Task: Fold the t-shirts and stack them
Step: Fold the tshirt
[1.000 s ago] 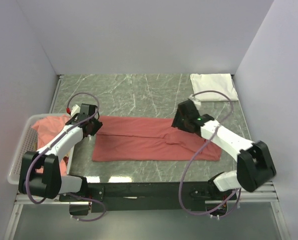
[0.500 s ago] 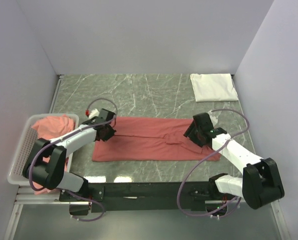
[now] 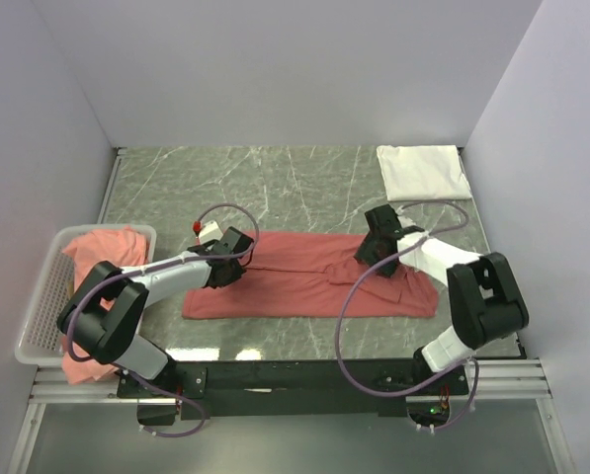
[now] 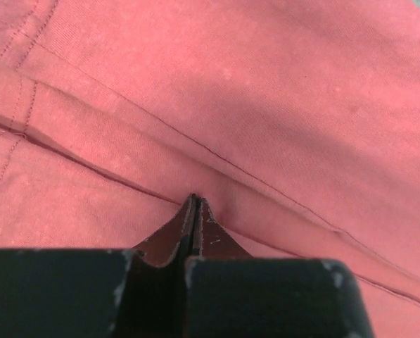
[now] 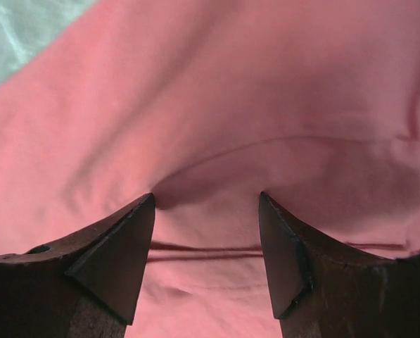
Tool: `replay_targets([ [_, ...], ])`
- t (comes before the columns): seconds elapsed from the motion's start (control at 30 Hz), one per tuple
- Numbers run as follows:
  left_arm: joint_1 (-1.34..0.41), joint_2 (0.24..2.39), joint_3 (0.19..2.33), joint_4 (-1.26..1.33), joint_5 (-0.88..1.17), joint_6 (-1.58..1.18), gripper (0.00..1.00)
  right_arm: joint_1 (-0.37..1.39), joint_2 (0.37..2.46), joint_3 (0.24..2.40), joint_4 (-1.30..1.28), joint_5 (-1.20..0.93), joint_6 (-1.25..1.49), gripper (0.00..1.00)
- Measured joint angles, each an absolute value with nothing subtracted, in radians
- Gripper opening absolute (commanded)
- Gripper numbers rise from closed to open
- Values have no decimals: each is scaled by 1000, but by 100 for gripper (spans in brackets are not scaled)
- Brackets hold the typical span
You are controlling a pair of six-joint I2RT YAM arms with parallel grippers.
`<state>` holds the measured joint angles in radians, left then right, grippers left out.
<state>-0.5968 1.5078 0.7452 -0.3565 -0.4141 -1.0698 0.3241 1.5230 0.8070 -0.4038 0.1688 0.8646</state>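
Note:
A salmon t-shirt lies folded into a long strip across the middle of the table. My left gripper rests on its left part. In the left wrist view the gripper is shut, its tips at a fold edge of the shirt that puckers up to them. My right gripper sits on the strip's right part. Seen from the right wrist, it stands open, its fingertips pressed into the cloth with a raised wrinkle between them. A folded white t-shirt lies at the back right.
A white mesh basket stands at the left table edge with more salmon shirts heaped in it. The green marble table is walled at the back and on both sides. Cables loop above both arms.
The left gripper moved right along the shirt and closed at the fold. The right gripper moved down toward the near right, then back up and left onto the strip, staying open.

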Motion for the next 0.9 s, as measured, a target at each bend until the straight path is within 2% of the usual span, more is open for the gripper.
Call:
replay_targets([
  [0.2,-651,1464,685,-322,-461,-1122,1,383,1672,962,-452,195,811,68],
  [0.4,-737,1353,595,-342,-433,-1209,1,455,1876,1221,-519,202,735,67],
  [0.8,-933,1302,591,-435,-288,-1350,1,525,2284,1847,-675,175,460,67],
  [0.9,-957,1324,626,-452,-252,-1349,6,526,2379,2007,-703,164,356,69],
])
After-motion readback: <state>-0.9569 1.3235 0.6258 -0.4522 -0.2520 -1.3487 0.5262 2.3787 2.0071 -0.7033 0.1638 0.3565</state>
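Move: Both hands are already down on the folded t-shirt: its middle lies about 20 cm to the right of the shut left fingers and level with them. From the open right fingers it is some 16 cm to the left and 4 cm back. The white cloth lies about 25 cm ahead of the right hand and 15 cm to its right; the laundry basket's middle is roughly 42 cm left of the left hand, 4 cm back. Pressing on the t-shirt, the right hand sweeps forward-left about 24 cm while the left drags back and right. ##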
